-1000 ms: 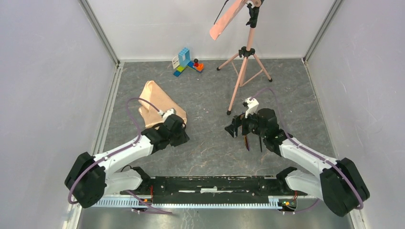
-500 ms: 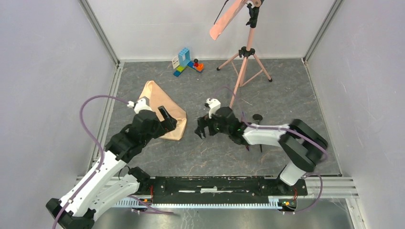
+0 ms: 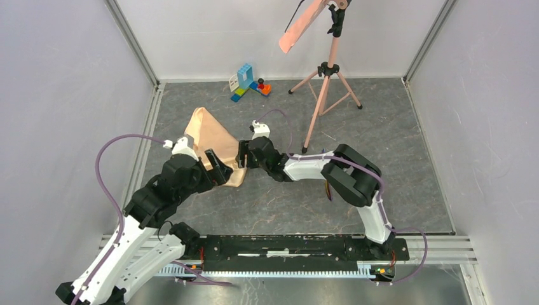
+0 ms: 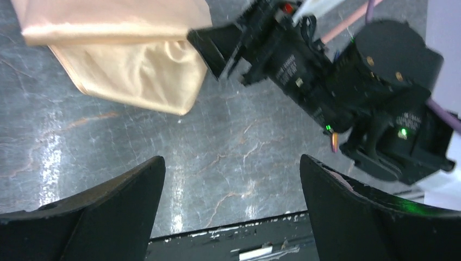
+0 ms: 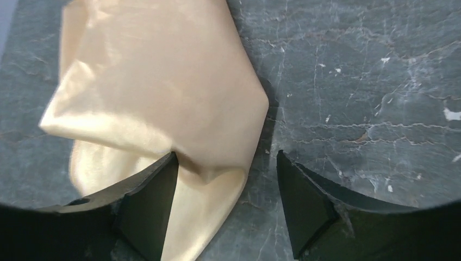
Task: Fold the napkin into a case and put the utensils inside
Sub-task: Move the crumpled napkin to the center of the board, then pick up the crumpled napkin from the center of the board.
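Observation:
The peach-tan napkin (image 3: 211, 141) lies on the grey table, folded over itself in loose layers, not in a narrow case shape. My right gripper (image 3: 244, 156) reaches across to its right edge. In the right wrist view its jaws (image 5: 226, 154) stand open astride that edge of the napkin (image 5: 157, 87), one finger on cloth, the other over bare table. My left gripper (image 3: 217, 167) hovers wide open over the near corner, holding nothing (image 4: 231, 159). Of the utensils only a purple-gold sliver (image 3: 328, 190) shows beside the right arm's elbow (image 4: 334, 142).
A pink tripod (image 3: 324, 95) carrying a salmon strip (image 3: 302, 25) stands at the back right. Toy blocks (image 3: 249, 81) sit by the back wall. White walls close three sides, and the black rail (image 3: 286, 244) runs along the front edge.
The left gripper opened, let the napkin go and lifted back. The right arm swung left, away from the utensils, to the napkin's right edge, and its jaws narrowed a little.

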`<state>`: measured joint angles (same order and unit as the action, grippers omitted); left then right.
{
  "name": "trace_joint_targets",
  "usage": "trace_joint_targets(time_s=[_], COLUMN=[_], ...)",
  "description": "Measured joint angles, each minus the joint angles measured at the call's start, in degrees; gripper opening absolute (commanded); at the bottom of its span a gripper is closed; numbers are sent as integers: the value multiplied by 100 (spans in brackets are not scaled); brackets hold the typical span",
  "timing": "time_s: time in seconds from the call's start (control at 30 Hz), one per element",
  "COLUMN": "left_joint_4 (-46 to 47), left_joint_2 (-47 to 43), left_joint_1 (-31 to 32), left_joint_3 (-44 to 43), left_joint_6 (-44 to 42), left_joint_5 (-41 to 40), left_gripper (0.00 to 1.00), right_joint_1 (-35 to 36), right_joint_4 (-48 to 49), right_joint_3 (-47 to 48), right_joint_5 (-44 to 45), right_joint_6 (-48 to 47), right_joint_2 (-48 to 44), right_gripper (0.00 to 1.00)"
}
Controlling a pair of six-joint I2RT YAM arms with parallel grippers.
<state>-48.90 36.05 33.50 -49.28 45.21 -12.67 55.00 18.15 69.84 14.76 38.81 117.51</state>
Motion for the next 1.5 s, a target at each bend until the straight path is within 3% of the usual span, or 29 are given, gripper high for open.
trace_joint_targets(time_s=[0.1,0.23,0.33,0.47,0.53,0.73,0.87,1.07,1.17,1.27,1.47,1.5], left_joint_4=[9,42,177,520,804,1954,2538,3215,3324,3117,2588,2500], left_joint_2=[-72,223,498,933,1182,1287,1241,1134,1325,1486,1346,1259], left_joint_1=[0,0,0,0,0,15,278,533,533,533,533,533], left_joint_3=[232,262,306,518,772,2240,2944,3254,3237,3042,1993,1801], left_joint_6=[2,2,2,7,81,627,1246,1827,1862,1759,1108,988], left_joint_5=[278,435,487,533,533,870,1158,1128,1032,857,391,356], left_gripper=[100,100,98,83,81,99,99,79,56,43,5,2], right_joint_1=[-13,-13,-44,-179,-350,-785,-739,-717,-710,-710,-710,-710], right_joint_4=[-138,-216,-205,-109,-48,442,686,1001,1040,1049,951,920], right_joint_3=[256,398,330,-667,-1248,-2490,-2824,-3008,-3119,-3163,-3171,-3171], right_joint_5=[-7,-74,-166,-634,-1014,-1827,-2002,-2031,-2009,-1985,-1974,-1996], right_joint_6=[42,11,20,151,289,901,1270,1650,1751,1779,1631,1526], right_joint_2=[352,472,446,-227,-688,-1665,-1974,-2218,-2378,-2474,-2636,-2677], right_gripper=[46,0,0,0,0,0,0,0,0,0,2,3])
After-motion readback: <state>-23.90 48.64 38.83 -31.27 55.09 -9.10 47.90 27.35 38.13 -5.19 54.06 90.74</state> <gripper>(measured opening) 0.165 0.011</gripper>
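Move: The napkin's right-hand fold is practically between the right fingers, about 3 cm below them; the napkin's middle lies some 6 cm left and 3 cm ahead of that hand. The knife is roughly 27 cm to its right and 6 cm back, the toy blocks about 28 cm ahead and 3 cm right. From the high left hand the napkin's near corner is about 4 cm ahead, 2 cm right and 19 cm down. Lower the right gripper about 2.5 cm over the napkin's right fold, shut it to pinch the cloth, then drag it some 9 cm right and 8 cm back, rolling the wrist about 20 degrees and rising as it goes. Meanwhile sink the open left gripper some 18 cm to the napkin's near part, drifting right and tipping down, then close it nearly shut while lifting again. ##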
